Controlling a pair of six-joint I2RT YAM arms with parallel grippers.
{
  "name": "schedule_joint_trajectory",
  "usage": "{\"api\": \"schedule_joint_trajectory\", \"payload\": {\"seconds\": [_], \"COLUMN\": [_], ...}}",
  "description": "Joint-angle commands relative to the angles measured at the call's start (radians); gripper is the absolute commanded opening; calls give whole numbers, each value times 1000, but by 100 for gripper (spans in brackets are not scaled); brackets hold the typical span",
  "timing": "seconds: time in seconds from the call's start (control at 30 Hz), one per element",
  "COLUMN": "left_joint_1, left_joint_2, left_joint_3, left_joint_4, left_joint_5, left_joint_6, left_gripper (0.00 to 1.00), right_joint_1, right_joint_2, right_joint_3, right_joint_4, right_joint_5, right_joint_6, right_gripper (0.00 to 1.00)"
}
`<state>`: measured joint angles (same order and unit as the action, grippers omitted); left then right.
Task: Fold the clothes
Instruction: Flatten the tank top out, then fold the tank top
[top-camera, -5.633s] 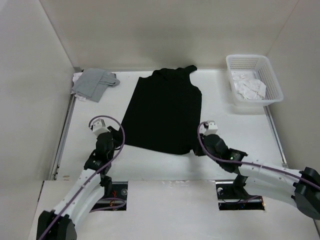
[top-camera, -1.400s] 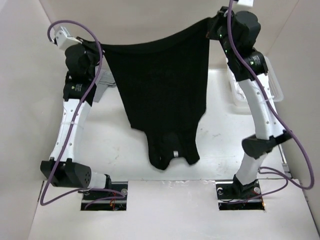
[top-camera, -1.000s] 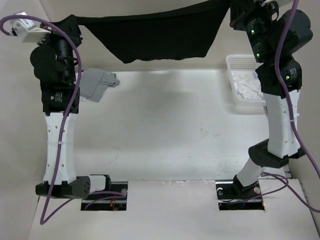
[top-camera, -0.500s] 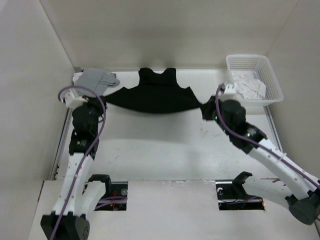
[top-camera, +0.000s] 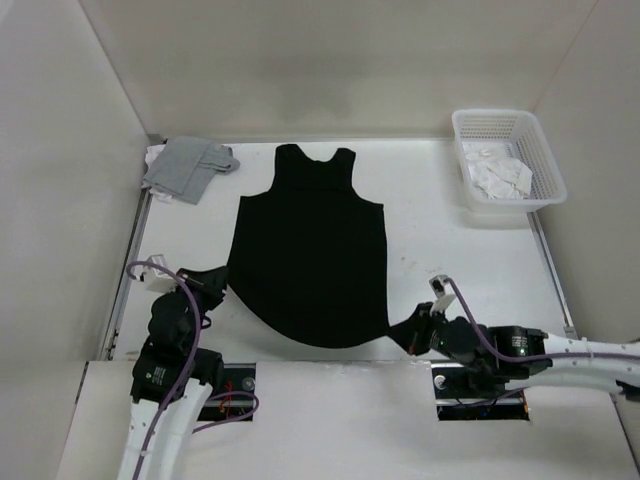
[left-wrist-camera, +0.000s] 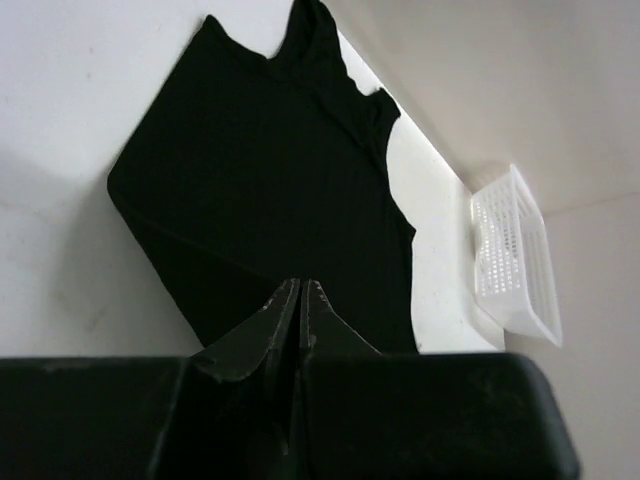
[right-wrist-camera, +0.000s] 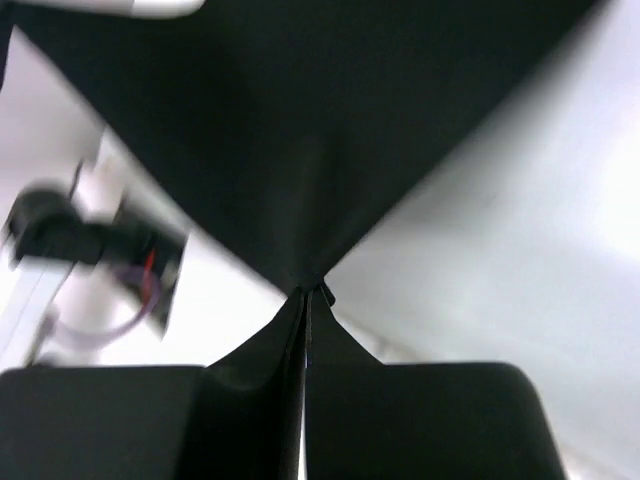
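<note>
The clothes (top-camera: 310, 250), a black sleeveless top, lie spread on the white table, straps toward the back wall and curved hem held up toward me. My left gripper (top-camera: 213, 283) is raised at the hem's left corner, shut on the fabric. In the left wrist view the shut fingers (left-wrist-camera: 300, 284) meet a raised fold of the top (left-wrist-camera: 270, 170). My right gripper (top-camera: 408, 335) is at the hem's right corner near the table's front edge. The right wrist view shows the cloth (right-wrist-camera: 300, 130) drawn to a point between the shut jaws (right-wrist-camera: 312, 290).
A light grey garment (top-camera: 185, 168) lies crumpled at the back left corner. A white basket (top-camera: 505, 160) holding a white cloth (top-camera: 500, 178) stands at the back right, also visible in the left wrist view (left-wrist-camera: 515, 260). Walls close in three sides.
Both arms have pulled back toward the front edge and come down from higher up, dragging the hem with them. The top went from bunched and hanging between the grippers to spread out, with its hem still held up.
</note>
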<state>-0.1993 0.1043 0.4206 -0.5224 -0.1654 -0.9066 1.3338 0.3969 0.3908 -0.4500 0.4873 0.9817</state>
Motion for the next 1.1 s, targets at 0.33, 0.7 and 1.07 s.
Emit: {"api": "schedule_joint_trajectory", "payload": {"seconds": [0.33, 0.7, 1.07], "left_joint_1": [57, 56, 96], "left_joint_2": [158, 981, 1554], "left_joint_3": [182, 329, 710], "left_joint_4": [137, 766, 841], "left_joint_5": [-164, -189, -203], "left_joint_6": [51, 44, 90], "left_gripper": [1, 1, 1], "right_joint_1": [-57, -764, -1006], "right_joint_2": [316, 738, 1259], "right_joint_3": [370, 506, 795], "right_joint_4": [-114, 450, 546], "right_joint_5": [334, -231, -417], "right_joint_6": [-106, -436, -426], "right_gripper": [0, 0, 0]}}
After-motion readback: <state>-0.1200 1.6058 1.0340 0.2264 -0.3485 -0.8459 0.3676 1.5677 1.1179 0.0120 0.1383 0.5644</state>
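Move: Both hands still hold the tank top's hem corners off the table. The left armhole lies about 30 cm straight ahead of the left hand and 15 cm below, with the grey cloth some 36 cm ahead and 20 cm left. From the right hand the right armhole is roughly 38 cm ahead, 2 cm right and 12 cm below; the shoulder straps are about 48 cm ahead and 18 cm left, the basket about 45 cm ahead and 38 cm right. Both hands keep their pinch on the hem corners and, after easing back 2 to 4 cm, arc up about 7 cm and sweep quickly forward, carrying the hem over the body of the tank top towards the armholes, to finish about 28 cm (left) and 34 cm (right) farther out. The left hand sinks back to its starting height while the right stays some 4 cm higher and turns nearly 30 degrees clockwise, the left about 15 degrees the other way, fingers shut throughout. ##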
